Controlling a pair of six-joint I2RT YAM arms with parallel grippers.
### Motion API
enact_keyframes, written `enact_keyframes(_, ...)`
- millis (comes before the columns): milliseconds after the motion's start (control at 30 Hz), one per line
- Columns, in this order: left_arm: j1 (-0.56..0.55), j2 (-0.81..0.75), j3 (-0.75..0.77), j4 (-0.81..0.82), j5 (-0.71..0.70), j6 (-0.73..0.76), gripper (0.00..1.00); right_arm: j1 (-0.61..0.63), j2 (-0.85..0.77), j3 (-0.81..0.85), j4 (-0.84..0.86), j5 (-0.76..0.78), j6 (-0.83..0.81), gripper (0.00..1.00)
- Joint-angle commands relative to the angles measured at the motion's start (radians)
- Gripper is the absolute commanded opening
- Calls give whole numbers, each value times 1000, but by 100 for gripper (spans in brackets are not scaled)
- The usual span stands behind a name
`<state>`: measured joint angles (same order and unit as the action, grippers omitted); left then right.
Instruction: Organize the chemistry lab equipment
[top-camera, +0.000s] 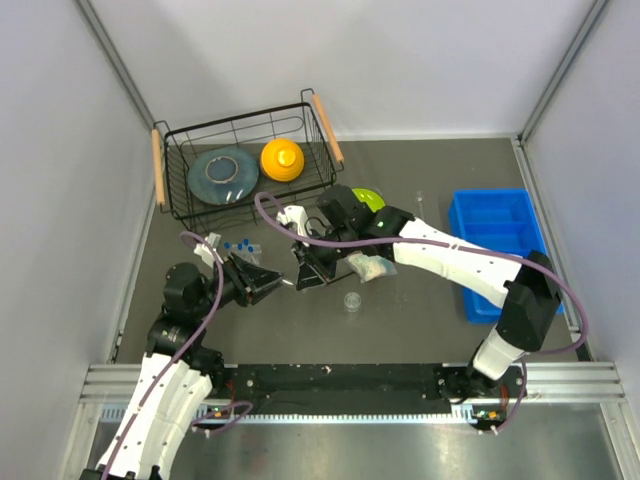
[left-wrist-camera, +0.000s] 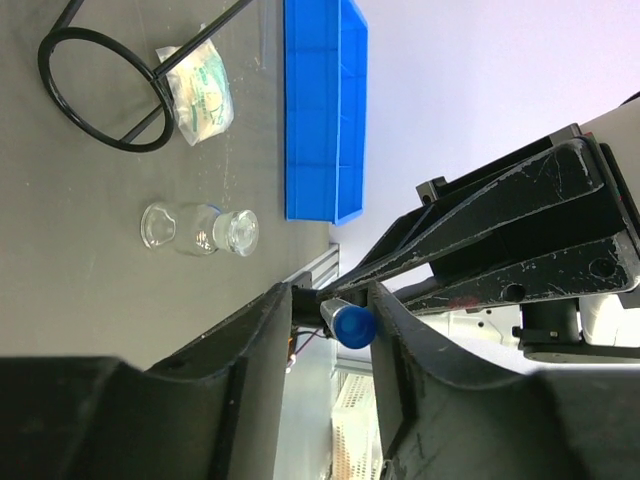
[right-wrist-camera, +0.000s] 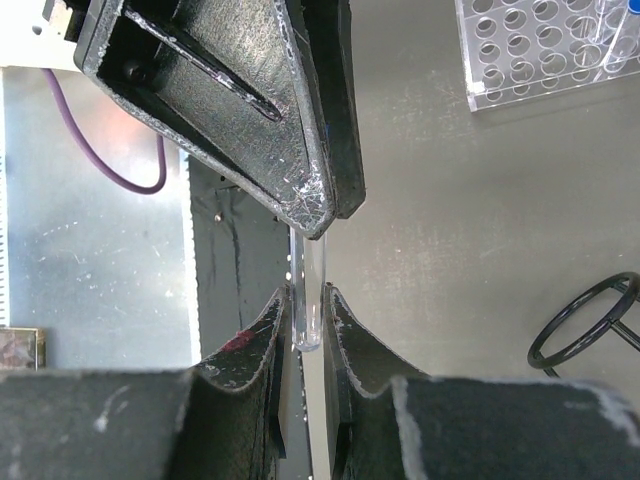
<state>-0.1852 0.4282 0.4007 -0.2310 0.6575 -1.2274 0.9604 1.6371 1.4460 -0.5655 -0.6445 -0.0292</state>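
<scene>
A clear blue-capped test tube (top-camera: 288, 283) hangs level above the table between my two grippers. My right gripper (top-camera: 305, 278) is shut on its clear rounded end (right-wrist-camera: 306, 325). My left gripper (left-wrist-camera: 335, 300) stands open around the blue cap (left-wrist-camera: 352, 326), which touches one finger while a gap shows on the other side. The clear tube rack (right-wrist-camera: 540, 50) with more blue-capped tubes (top-camera: 240, 243) stands behind my left gripper. The black wire ring stand (left-wrist-camera: 100, 90), the crinkly packet (top-camera: 368, 266) and the small round dish (top-camera: 352, 300) lie near the right arm.
A blue bin (top-camera: 500, 240) sits at the right. A black wire basket (top-camera: 320, 150) at the back holds a grey plate (top-camera: 222, 175) and an orange bowl (top-camera: 282, 158). A lime-green plate (top-camera: 370, 197) shows behind the right arm.
</scene>
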Motion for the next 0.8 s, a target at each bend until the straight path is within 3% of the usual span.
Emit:
enact_keyframes(0,3,-5,-2,22,31,19,36,8,-19,5,33,-9,-32,12)
enact_keyframes(233,3,-16,9,-10,37,40,12,9,-16,4,26,12,-49,16)
enact_keyframes(300,3,-20,24,-50,19,57,10,11,-13,14,12,28,-51,19)
enact_keyframes(400,3,-26,69,-145,-50,130,10,11,-17,50,-31,55,-104,45)
enact_keyframes(433,3,-16,88,-187,-86,197,9,8,-23,59,-55,74,-145,63)
enact_keyframes(533,3,21,199,-347,-255,351,9,-8,-68,73,-115,115,-288,83)
enact_keyframes(633,3,72,302,-441,-428,480,9,-51,-124,42,-149,131,-371,88)
enact_keyframes(767,3,150,378,-465,-643,607,8,-152,-218,-18,-166,37,-431,89)
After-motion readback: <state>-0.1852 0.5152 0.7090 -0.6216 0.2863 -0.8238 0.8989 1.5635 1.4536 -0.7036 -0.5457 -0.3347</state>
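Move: The right hand still holds the test tube by its clear round end, the tube's middle about 2 cm to its left. The cap end sits between the left hand's half-open fingers, the middle roughly 3 cm to that hand's right and 1 cm back. From the left hand, all some 13 cm lower, the tube rack is about 9 cm left and 2 cm ahead, the black glasses 10 cm right and 4 cm ahead, and the glass bottle 15 cm right and 4 cm back. The left hand stays almost in place while its fingers shut on the tube just below the blue cap; only then do the right hand's fingers spread wide to let go of the round end, and that hand backs off about 4 cm to the right and 3 cm forward, rolling some 15 degrees. The left hand dips about a centimetre and then carries the tube some 6 cm left with a little forward and up, towards the rack, its left side rolling up by about 25 degrees and its fingers keeping their pinch. ##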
